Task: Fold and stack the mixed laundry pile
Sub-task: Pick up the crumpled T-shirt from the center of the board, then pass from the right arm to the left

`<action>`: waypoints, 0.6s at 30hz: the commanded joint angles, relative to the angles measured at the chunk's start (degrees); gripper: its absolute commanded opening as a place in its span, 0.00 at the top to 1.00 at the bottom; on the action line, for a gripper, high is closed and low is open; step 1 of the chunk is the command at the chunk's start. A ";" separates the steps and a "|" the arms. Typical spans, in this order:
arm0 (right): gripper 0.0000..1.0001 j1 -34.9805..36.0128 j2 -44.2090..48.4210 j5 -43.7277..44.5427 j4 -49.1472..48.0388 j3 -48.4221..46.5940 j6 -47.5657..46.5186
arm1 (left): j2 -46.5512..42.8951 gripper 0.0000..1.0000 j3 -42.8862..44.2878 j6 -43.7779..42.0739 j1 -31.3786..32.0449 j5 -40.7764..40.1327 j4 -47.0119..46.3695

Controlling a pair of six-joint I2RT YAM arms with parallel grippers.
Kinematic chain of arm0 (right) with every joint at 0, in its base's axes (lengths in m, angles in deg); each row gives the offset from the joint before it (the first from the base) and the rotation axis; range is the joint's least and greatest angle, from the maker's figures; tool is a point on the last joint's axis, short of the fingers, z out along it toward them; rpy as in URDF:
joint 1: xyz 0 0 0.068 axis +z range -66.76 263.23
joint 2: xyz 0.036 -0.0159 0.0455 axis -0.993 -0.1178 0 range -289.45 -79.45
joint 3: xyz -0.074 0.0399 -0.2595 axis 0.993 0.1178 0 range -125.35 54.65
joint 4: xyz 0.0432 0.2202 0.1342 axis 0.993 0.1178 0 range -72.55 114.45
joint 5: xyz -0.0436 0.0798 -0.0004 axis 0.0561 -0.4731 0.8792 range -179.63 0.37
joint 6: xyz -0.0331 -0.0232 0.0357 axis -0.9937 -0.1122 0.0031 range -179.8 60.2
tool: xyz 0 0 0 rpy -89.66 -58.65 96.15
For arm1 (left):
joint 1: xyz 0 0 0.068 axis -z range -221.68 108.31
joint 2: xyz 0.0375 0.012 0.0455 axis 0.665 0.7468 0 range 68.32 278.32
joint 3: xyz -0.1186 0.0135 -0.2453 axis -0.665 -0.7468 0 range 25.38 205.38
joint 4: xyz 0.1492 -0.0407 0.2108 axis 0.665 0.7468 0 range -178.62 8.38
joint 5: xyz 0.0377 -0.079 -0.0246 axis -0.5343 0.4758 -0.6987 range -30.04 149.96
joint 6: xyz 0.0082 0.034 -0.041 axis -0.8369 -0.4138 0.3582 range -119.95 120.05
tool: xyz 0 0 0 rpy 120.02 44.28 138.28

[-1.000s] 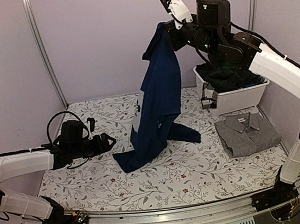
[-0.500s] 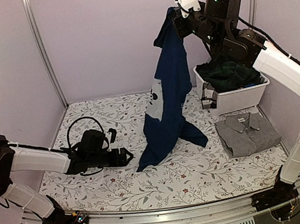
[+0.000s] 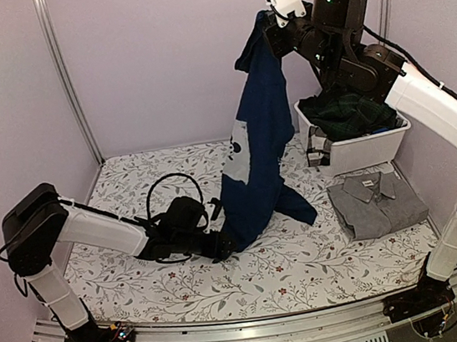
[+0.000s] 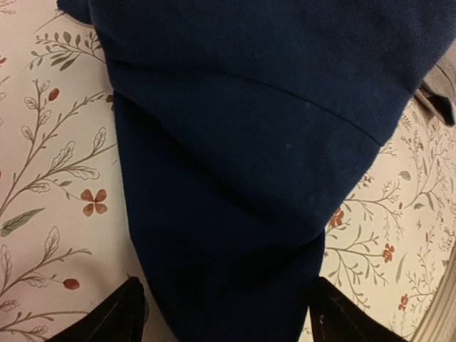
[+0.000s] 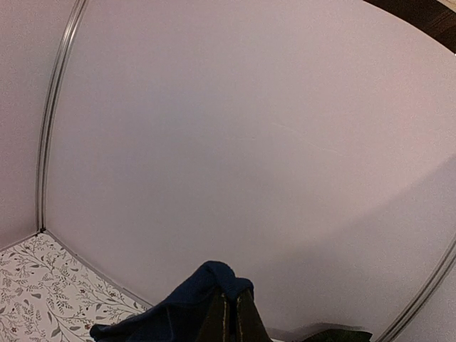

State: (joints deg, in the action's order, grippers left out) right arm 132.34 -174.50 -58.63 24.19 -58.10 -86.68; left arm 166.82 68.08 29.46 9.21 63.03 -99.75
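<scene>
A navy blue garment hangs full length from my right gripper, which is raised high at the back and shut on its top edge. The right gripper has its fingers pressed together on the cloth. The garment's lower end rests on the floral table cloth. My left gripper lies low at that lower end and is open. In the left wrist view its two fingertips stand on either side of the navy cloth. A folded grey shirt lies at the right.
A white plastic bin stands at the back right with a dark green plaid garment heaped in it. The folded grey shirt lies just in front of the bin. Metal frame posts and walls close in the back and sides.
My left arm has moved a short way right to the garment's lower end. The right gripper has lifted the navy garment a little higher.
</scene>
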 commanded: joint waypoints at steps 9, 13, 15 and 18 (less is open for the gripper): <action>1.00 -0.14 1.73 0.63 -2.58 -1.03 -1.01 | -14.72 1.00 -1.75 1.28 -5.17 -11.14 6.27; 1.00 -0.12 0.95 -5.13 0.49 -0.68 3.75 | -33.30 1.00 0.64 -2.76 -8.92 -16.83 12.67; 1.00 -0.09 0.39 -9.16 1.81 -0.79 7.44 | -39.68 1.00 3.90 -5.86 -10.84 -16.96 16.96; 1.00 -0.11 0.04 -16.62 3.40 -0.06 13.41 | -45.55 1.00 10.46 -10.01 -11.22 -16.23 21.78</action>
State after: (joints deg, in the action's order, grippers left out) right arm 132.34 -174.50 -65.14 26.11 -58.10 -81.93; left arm 126.80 72.49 25.92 -1.15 48.69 -85.79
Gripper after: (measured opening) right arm 0.007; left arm 0.008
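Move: The T-shirt's lower end hangs right at the open left gripper's fingers, about 1 cm ahead and 2 cm to the right, roughly 1 cm lower. The folded gray shirt lies some 40 cm to that gripper's right and 11 cm ahead; the white basket stands about 40 cm right and 36 cm ahead. From the raised right gripper, this lower end is about 12 cm back, 9 cm left and 52 cm below. Shut the left gripper on the T-shirt's lower end while easing it a centimetre or so down and slightly forward, then lift fast by about 26 cm, swinging about 12 cm left, away from the gray shirt, and a little forward, as the fingers tip up nearly 30 degrees. Keep the right gripper high and closed on the upper end, letting it drift just 2 cm left at the finish. ##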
